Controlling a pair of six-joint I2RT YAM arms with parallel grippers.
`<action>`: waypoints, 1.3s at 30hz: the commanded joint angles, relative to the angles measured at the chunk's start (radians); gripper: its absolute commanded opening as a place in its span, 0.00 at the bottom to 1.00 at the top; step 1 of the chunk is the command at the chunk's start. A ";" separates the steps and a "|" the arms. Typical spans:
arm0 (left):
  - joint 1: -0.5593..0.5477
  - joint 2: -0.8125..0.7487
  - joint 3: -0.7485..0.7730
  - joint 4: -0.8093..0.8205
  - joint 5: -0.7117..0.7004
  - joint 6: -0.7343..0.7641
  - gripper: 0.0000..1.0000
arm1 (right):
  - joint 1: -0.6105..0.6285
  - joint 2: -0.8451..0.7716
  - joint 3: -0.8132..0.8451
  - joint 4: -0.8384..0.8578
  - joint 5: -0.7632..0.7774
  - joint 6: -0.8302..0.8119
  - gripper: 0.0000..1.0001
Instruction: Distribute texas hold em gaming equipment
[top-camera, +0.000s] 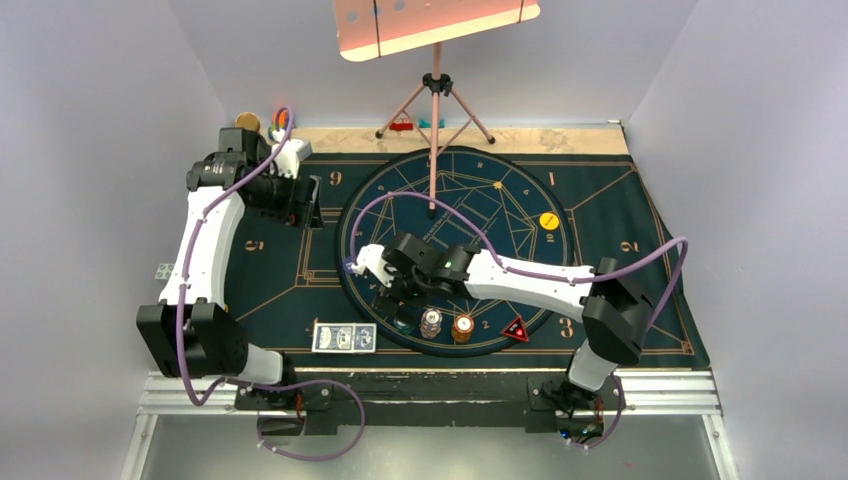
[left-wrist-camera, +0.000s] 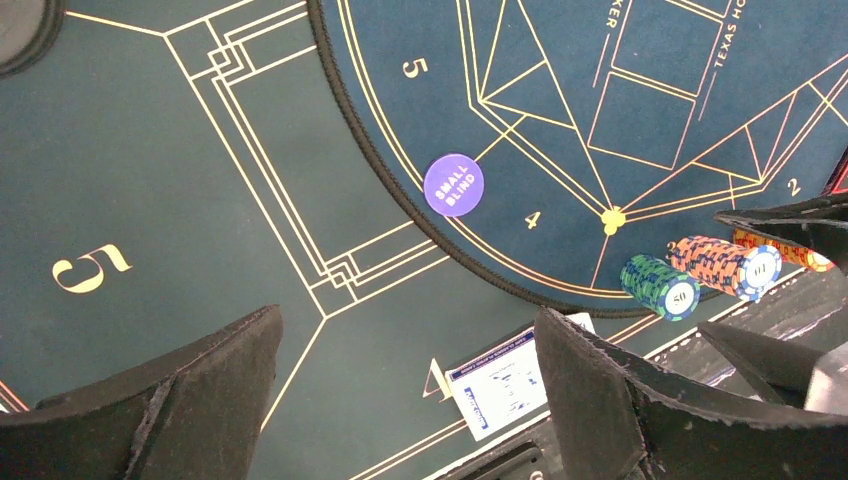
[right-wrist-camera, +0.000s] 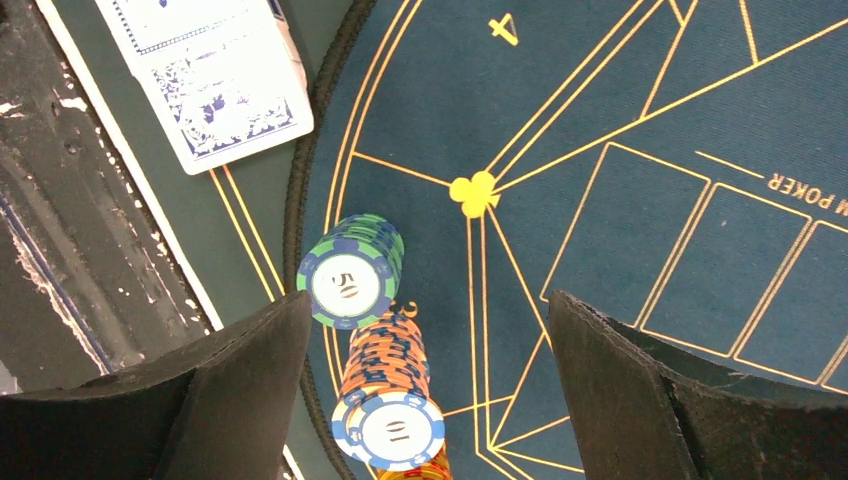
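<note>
Three poker chip stacks stand at the round mat's near rim: a green stack, an orange stack topped by a white-blue chip, and a yellow-orange stack. My right gripper hovers open over them; the orange stack sits between its fingers, nearer the left one, untouched. Blue-backed playing cards lie near the front edge. A purple small-blind disc rests on the round rim. A yellow disc and a red-black triangular marker lie further right. My left gripper hangs open and empty above the mat's left side.
The dark gold-lined mat covers the table. A tripod stand rises from the back centre. Coloured blocks and a gold disc sit at the back left. A metal rail runs along the front edge.
</note>
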 joint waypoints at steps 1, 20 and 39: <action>-0.001 -0.060 0.010 0.001 0.001 -0.015 1.00 | 0.020 -0.029 -0.024 0.064 -0.056 -0.022 0.91; 0.000 -0.145 0.009 -0.029 0.038 -0.005 1.00 | 0.075 0.003 -0.116 0.173 0.024 0.039 0.80; 0.000 -0.160 -0.040 -0.004 0.050 0.005 1.00 | 0.073 0.046 -0.120 0.197 0.009 0.037 0.57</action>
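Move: From the right hand, the green chip stack lies about 3 cm back, 3 cm left and 7 cm below. The white-orange chip stack stands about 3 cm back and 3 cm right, the orange stack about 4 cm back and 9 cm right. The card decks lie roughly 7 cm back and 16 cm left. From the left hand the green stack is some 15 cm back, 20 cm right and 17 cm below. Right hand sinks about 5 cm, easing back, to straddle the green chip stack, fingers part-closing; left backs slightly. ##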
